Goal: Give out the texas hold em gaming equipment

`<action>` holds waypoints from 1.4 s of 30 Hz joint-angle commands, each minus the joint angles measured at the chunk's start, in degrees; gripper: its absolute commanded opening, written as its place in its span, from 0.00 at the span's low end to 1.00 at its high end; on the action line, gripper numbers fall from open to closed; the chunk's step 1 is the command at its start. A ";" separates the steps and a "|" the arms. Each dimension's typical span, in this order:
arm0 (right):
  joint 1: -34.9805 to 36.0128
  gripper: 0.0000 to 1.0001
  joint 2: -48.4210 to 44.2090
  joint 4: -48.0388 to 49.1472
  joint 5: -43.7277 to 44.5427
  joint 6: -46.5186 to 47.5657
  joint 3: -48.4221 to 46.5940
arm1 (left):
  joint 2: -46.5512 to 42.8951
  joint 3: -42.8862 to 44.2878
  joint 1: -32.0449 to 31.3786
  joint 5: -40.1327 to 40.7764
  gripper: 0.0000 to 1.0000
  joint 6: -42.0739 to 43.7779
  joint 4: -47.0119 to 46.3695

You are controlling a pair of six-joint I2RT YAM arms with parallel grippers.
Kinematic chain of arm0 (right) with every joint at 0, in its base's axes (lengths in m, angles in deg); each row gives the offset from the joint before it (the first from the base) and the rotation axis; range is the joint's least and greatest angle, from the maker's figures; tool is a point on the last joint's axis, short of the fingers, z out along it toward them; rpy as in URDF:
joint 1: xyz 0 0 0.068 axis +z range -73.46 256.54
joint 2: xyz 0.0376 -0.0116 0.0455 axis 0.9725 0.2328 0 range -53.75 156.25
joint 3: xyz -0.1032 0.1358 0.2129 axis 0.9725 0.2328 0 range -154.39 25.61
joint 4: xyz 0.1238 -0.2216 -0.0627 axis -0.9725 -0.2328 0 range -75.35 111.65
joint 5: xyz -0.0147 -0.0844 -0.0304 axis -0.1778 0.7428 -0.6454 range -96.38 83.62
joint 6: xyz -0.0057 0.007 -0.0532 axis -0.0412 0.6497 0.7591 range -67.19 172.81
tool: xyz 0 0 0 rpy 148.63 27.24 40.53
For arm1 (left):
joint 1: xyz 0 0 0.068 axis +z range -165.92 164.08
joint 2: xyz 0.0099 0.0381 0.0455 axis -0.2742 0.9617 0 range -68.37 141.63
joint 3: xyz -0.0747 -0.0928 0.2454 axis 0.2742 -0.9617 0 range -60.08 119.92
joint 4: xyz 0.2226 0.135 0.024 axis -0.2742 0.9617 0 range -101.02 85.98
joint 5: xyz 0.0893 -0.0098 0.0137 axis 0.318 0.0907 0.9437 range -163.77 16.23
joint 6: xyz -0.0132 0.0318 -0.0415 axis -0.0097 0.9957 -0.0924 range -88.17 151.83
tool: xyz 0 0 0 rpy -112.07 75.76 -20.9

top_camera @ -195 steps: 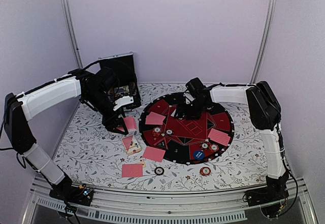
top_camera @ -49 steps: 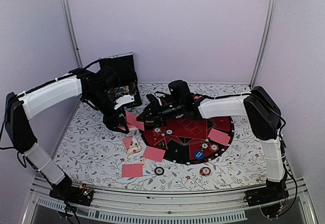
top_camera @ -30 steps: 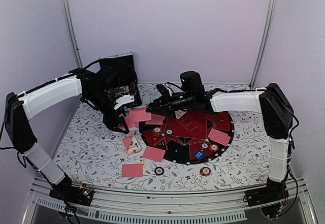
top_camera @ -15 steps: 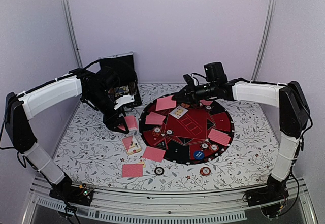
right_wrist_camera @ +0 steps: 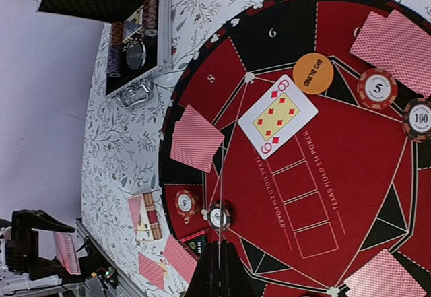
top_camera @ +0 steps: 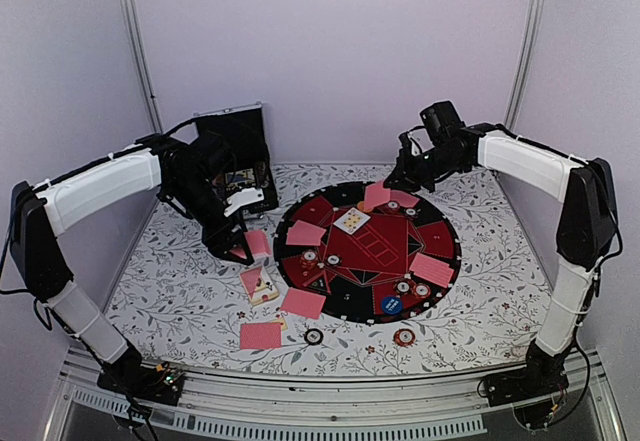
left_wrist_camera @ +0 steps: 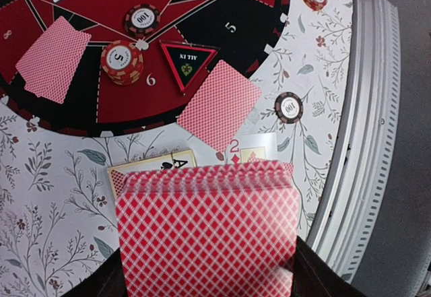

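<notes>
My left gripper (top_camera: 238, 248) is shut on the deck of pink-red-backed cards (left_wrist_camera: 209, 236) and hovers left of the round mat (top_camera: 370, 251). Over the mat's far edge, my right gripper (top_camera: 393, 185) is shut on a single card (top_camera: 376, 195). That card shows edge-on as a thin line (right_wrist_camera: 220, 196) in the right wrist view. A six of diamonds (right_wrist_camera: 277, 116) lies face up on the mat. Face-down cards (top_camera: 305, 233) and chips (right_wrist_camera: 376, 88) lie around the mat. More cards (top_camera: 260, 335) and a chip (top_camera: 314, 336) rest on the tablecloth in front.
The open black case of chips (top_camera: 240, 166) stands at the back left behind my left arm. An orange big-blind button (right_wrist_camera: 312, 73) and a blue button (top_camera: 391, 304) lie on the mat. Metal frame posts (top_camera: 135, 41) rise at the back corners.
My right gripper has carried a single card from beside the deck across the mat to its far side and has risen. The left arm and deck have stayed still.
</notes>
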 commanded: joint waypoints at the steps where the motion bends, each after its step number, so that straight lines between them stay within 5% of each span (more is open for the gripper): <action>1: 0.10 0.00 2.30 -7.17 10.87 5.26 -3.17 | -0.87 2.69 0.46 -0.11 0.00 -0.39 1.51; 13: 2.68 0.00 7.10 -15.06 36.40 10.76 -12.60 | -0.58 2.70 0.72 -0.32 0.00 0.14 0.50; 26: 13.44 0.00 27.79 -23.35 67.26 20.59 -33.83 | -0.57 2.14 0.81 -0.20 0.00 0.38 0.72; 42: 19.69 0.00 38.95 -17.12 70.04 28.13 -37.26 | -0.56 2.44 0.81 -0.46 0.00 0.66 1.04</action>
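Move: The right hand, a playing card pinched in its fingers, hangs over the far part of the mat; the free spot just right of the face-up nine of diamonds is about 6 cm ahead and 17 cm below. At that level, from the hand, the nine lies 7 cm ahead, 7 cm left; the big blind 12 cm ahead, 4 cm left; the 5-chip stack 12 cm ahead, 3 cm right. From the deck-holding left hand the spot is some 22 cm ahead, 30 cm right, 15 cm below. Keeping its pinch on the card, the right hand first swings about 6 cm to the right while easing forward, then curves back left and drops towards the mat beside the nine, ending some 12 cm lower. All the way the wrist rolls roughly 70 degrees, left side down, so fingers that pointed left and down come to slant right and down. ##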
